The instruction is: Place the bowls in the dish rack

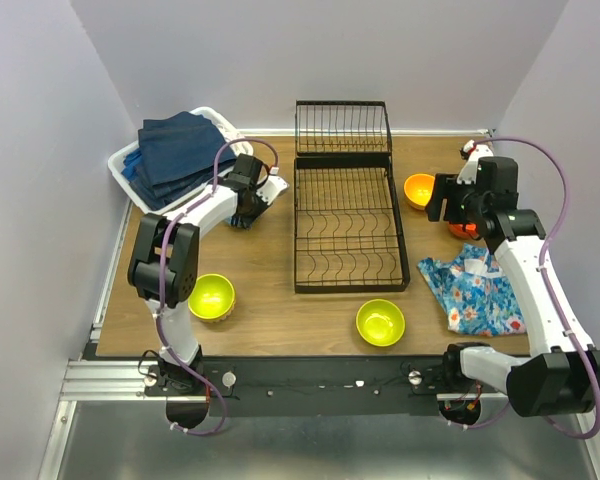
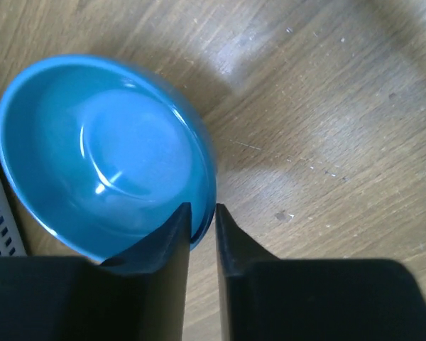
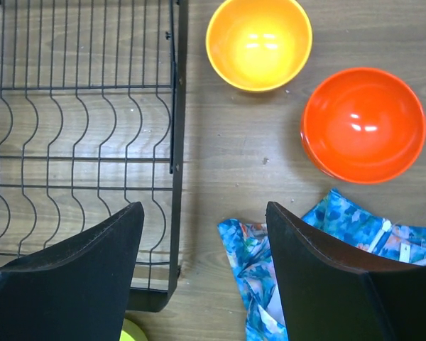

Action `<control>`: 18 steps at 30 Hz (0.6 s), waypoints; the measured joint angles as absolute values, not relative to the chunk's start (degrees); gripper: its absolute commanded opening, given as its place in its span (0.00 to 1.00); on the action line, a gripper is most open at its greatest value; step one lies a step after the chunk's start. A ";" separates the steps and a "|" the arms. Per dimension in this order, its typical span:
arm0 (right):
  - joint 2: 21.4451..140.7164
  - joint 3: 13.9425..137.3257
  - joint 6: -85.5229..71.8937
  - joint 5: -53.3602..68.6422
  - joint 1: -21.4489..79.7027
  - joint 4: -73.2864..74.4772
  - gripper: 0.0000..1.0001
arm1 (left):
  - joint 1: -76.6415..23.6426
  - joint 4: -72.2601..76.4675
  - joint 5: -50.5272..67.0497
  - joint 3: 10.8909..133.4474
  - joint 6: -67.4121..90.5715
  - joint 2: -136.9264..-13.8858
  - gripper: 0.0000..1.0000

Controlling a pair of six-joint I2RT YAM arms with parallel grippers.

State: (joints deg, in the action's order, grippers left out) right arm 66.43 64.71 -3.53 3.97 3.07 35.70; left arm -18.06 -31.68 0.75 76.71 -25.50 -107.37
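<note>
The black wire dish rack [image 1: 345,225] stands mid-table with no bowls in it, and its smaller section [image 1: 342,128] lies behind it. My left gripper [image 1: 245,213] is beside the basket. Its jaws [image 2: 202,220] are shut on the rim of the blue bowl [image 2: 99,156]. My right gripper [image 3: 204,213] is open and empty above the wood between the rack's edge [image 3: 176,106] and the cloth. An orange-yellow bowl [image 3: 259,42] and a red-orange bowl [image 3: 362,124] lie just beyond it. Two lime-yellow bowls [image 1: 211,297] [image 1: 380,322] sit near the front. The white ribbed bowl is not in view.
A white basket of navy towels [image 1: 175,158] stands at the back left, close to my left gripper. A floral blue cloth [image 1: 477,290] lies at the right under my right arm. Walls close in on both sides and the back.
</note>
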 measured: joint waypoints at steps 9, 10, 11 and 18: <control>65.89 64.10 -4.47 4.43 1.15 35.97 0.77 | -18.02 -38.39 3.75 78.02 -24.16 -103.55 0.00; 65.87 64.07 -4.47 4.40 1.13 36.01 0.77 | -18.11 -40.66 5.04 79.24 -23.73 -102.02 0.00; 65.87 64.07 -4.47 4.40 1.10 36.01 0.77 | -18.55 -43.46 6.68 81.54 -23.16 -99.90 0.00; 66.32 63.51 -4.93 4.43 0.64 36.03 0.77 | -29.30 -47.77 23.55 96.62 -15.16 -89.23 0.00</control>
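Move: The blue bowl is right at my left hand: its middle lies about 4 cm ahead, 2 cm to the left and 2 cm below, with its near rim between my half-open fingers. The dish rack's middle is roughly 23 cm to the right and 5 cm ahead, the laundry basket some 14 cm to the left and 14 cm ahead. The left green bowl sits about 17 cm back and 7 cm left. From my right hand the blue bowl is some 46 cm left, 11 cm ahead and 20 cm lower. I shut my left fingers on the blue bowl's near rim, one inside and one outside, barely shifting until they pinch it. Then I lift fast, about 23 cm up, drawing back a bit and swinging some 14 cm right across to the rack's left side, while the wrist tips the fingertips out to the right by around 30 degrees and turns slightly clockwise. ##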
